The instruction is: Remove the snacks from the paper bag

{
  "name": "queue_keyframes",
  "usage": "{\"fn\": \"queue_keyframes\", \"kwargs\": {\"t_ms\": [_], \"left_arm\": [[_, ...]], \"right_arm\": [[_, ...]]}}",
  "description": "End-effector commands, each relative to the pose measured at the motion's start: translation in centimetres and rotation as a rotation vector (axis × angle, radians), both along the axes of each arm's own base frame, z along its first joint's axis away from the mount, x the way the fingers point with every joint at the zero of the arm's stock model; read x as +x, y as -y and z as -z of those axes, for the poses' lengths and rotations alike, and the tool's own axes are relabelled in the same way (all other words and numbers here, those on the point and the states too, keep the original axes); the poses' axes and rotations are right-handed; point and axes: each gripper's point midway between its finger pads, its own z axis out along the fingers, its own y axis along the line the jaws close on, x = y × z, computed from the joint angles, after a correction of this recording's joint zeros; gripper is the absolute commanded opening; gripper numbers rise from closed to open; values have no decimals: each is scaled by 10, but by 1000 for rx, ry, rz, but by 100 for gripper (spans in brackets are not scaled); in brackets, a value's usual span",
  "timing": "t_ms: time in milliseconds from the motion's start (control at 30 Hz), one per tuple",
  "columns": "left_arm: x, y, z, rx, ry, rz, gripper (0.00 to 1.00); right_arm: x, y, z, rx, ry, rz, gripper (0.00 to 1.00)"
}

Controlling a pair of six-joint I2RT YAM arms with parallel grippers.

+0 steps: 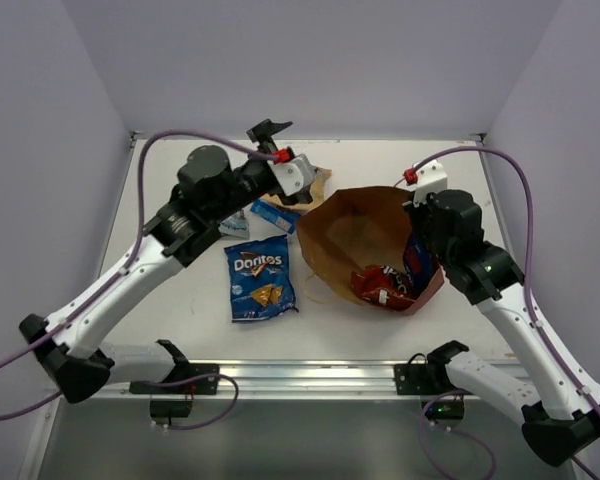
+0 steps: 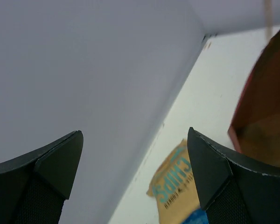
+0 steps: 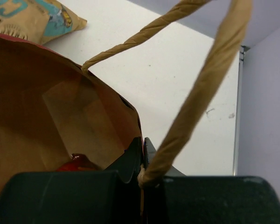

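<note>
The paper bag (image 1: 365, 232) lies open in the middle right, with a red-orange chip bag (image 1: 380, 285) and a blue packet (image 1: 417, 262) inside. My right gripper (image 1: 418, 215) is shut on the bag's right rim; in the right wrist view its jaws (image 3: 143, 156) pinch the rim (image 3: 107, 116) beside a loop handle (image 3: 196, 102). A blue Doritos bag (image 1: 260, 278) lies on the table left of the bag. A tan bag with teal print (image 1: 318, 185) lies behind it, also in the left wrist view (image 2: 175, 186). My left gripper (image 1: 268, 132) is raised, open and empty (image 2: 135, 158).
A small blue pack (image 1: 277, 213) and a pale packet (image 1: 232, 228) lie by the left arm. The paper bag's red wall (image 2: 266, 107) is right of the left gripper. Lilac walls (image 1: 300, 60) close in the white table (image 1: 180, 300) at the back and sides.
</note>
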Motion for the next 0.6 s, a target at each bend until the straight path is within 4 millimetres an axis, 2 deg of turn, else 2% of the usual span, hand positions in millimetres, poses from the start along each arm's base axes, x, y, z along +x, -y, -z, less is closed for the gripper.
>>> {"fn": "queue_keyframes", "kwargs": {"t_ms": [0,33,67,100,167,200,233,300,333,500,533,567], "left_arm": [[-59,28,12,90,-44,262,100],[-80,39,13,79,-60,351,100],[-91,45,15,62,-100,395,99],[-110,55,19,57,-124,475,99],[-124,68,37,70,-173,530,99],[-138,78,45,85,-188,564,99],[-143,87,63,112,-219,581,99],[-160,103,77,134,-239,626,99],[-162,110,93,154,-265,634,100],[-170,140,126,191,-263,649,100],[-164,145,141,210,-277,629,100],[-162,149,144,213,-266,628,100]], "right_arm": [[19,-7,-55,-28,193,-52,0],[22,-10,-60,-24,214,-64,0],[23,-13,-60,-27,222,-76,0],[25,-14,-55,-30,219,-82,0],[27,-21,-52,-28,230,-114,0],[28,-23,-44,-32,217,-122,0],[28,-25,-43,-28,219,-136,0],[28,-28,-31,-36,197,-149,0],[28,-29,-28,-36,193,-156,0],[25,-36,-13,-28,154,-184,0],[24,-38,-11,-27,152,-191,0],[23,-38,-9,-26,146,-194,0]]}}
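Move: The red snack bag lies low inside the tilted paper bag, some 12 cm back, 19 cm right and 33 cm below the empty left gripper. The blue snack bag beside it is about 8 cm back, 27 cm right and 30 cm below; the Doritos bag on the table is 9 cm back, 9 cm left and 38 cm below. From the right gripper, pinching the paper bag's rim, the red snack bag is about 7 cm back, 4 cm left and 24 cm below. Swing the wide-open left gripper back about 17 cm and right some 14 cm towards the red snack bag, rising slightly before sinking to the paper bag's mouth, turning clockwise and dipping the fingers to point right. Keep the right gripper pinched on the paper bag's rim, easing it forward and left a little, up and down again, tipping its fingers slightly up. ##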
